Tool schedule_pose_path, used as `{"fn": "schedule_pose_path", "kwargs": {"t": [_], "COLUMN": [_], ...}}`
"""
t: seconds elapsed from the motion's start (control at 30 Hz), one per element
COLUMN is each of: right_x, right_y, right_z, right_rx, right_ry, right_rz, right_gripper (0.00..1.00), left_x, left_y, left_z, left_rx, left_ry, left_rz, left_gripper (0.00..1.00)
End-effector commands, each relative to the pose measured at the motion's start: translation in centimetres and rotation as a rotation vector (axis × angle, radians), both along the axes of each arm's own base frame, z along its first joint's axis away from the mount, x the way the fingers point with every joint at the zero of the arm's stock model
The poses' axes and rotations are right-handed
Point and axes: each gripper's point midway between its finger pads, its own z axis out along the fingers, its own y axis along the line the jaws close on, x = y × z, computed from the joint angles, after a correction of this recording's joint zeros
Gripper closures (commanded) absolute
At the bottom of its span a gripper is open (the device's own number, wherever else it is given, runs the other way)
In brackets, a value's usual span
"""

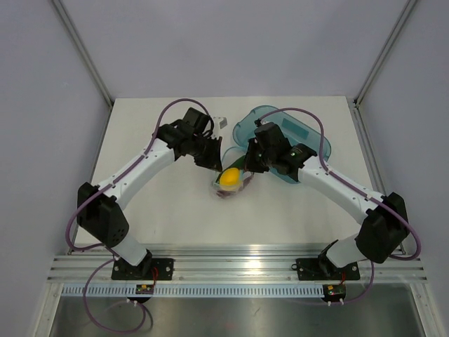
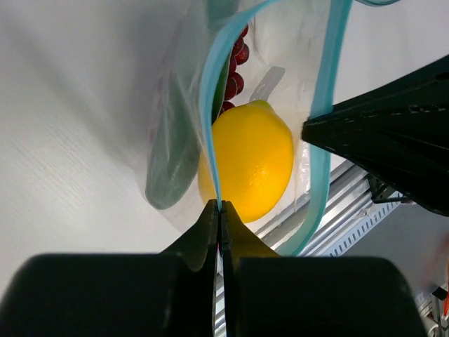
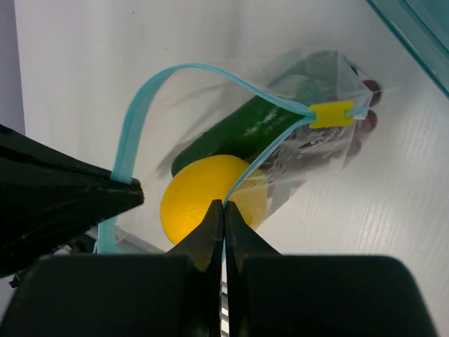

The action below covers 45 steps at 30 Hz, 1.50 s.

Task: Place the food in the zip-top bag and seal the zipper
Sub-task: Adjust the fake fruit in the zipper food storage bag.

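Observation:
The clear zip-top bag [image 1: 238, 188] hangs between both grippers with its mouth spread open. My left gripper [image 2: 220, 205] is shut on one side of the light blue zipper [image 2: 209, 105]. My right gripper [image 3: 223, 203] is shut on the zipper's other side [image 3: 273, 151]. The yellow lemon [image 2: 249, 165] sits in the open mouth between the two strips. Deeper in the bag lie the dark green cucumber [image 3: 245, 130] and the dark red grapes [image 2: 235, 70]. A yellow slider [image 3: 331, 114] sits at the zipper's far end. In the top view the lemon [image 1: 229, 177] shows between the left gripper [image 1: 216, 165] and right gripper [image 1: 247, 168].
A teal translucent tray [image 1: 309, 140] stands on the white table just behind the right arm. A small white part is mounted on the left arm's wrist. The metal rail [image 1: 231, 263] runs along the near edge.

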Motion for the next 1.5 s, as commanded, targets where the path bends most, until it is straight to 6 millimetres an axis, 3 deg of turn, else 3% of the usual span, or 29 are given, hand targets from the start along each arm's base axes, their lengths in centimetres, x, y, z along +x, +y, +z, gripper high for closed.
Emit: {"fn": "schedule_pose_path", "kwargs": {"t": [0.0,0.27,0.5,0.7,0.97,1.1,1.13,1.27,1.47], "right_x": [0.9,1.8,1.7,1.5,0.2,-0.9,-1.0,-2.0,-2.5], "right_y": [1.7,3.1,3.1,1.2,-2.1,-3.1,-3.5,-5.1,-6.4], "right_z": [4.3,3.8,4.3,4.3,0.9,0.1,0.2,0.9,2.9], "right_rx": [0.135,0.210,0.250,0.198,0.065,0.005,-0.011,-0.074,-0.127], "right_ry": [-0.068,-0.032,-0.034,-0.060,-0.036,-0.036,-0.040,-0.066,-0.113], "right_rz": [-0.004,-0.047,-0.071,-0.123,-0.178,-0.136,-0.131,-0.109,-0.093], "right_gripper": [1.00,1.00,1.00,1.00,1.00,0.85,0.76,0.63,0.55], "left_x": [-1.0,-2.8,-2.6,-2.3,-2.3,-2.7,-2.7,-2.8,-2.6], "left_y": [-2.8,-5.9,-5.8,-4.7,-4.0,-4.9,-5.0,-5.3,-5.4], "left_z": [2.5,2.7,1.0,-0.2,-0.7,-1.1,-1.3,-1.8,-1.4], "left_rx": [-0.104,-0.174,-0.145,-0.076,-0.046,-0.088,-0.089,-0.093,-0.099], "left_ry": [-0.066,-0.051,-0.027,-0.030,-0.022,0.005,0.015,0.035,0.030], "left_rz": [-0.094,-0.184,-0.177,-0.151,-0.142,-0.173,-0.179,-0.195,-0.190], "left_gripper": [1.00,1.00,1.00,1.00,1.00,1.00,1.00,1.00,1.00]}}
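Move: Both hands already pinch the open bag's rim, one on each side of its mouth. The lemon lies inside, about 4 cm to the left hand's right, 1 cm back and 8 cm below it. From the right hand it is some 5 cm left, 1 cm back and 8 cm down; the cucumber is about 4 cm left of that hand, 3 cm ahead and 9 cm below. The blue bin's middle sits about 13 cm right, 15 cm ahead and 16 cm down. The right fingers let go of the bag's right rim, opening a bit under halfway. That hand first eases some 2 cm left, then swings about 7 cm right and also back, opening late on this way. The left hand keeps its pinch and carries its rim right and back over the first third, turning slightly clockwise, then lowers it about 3 cm. ##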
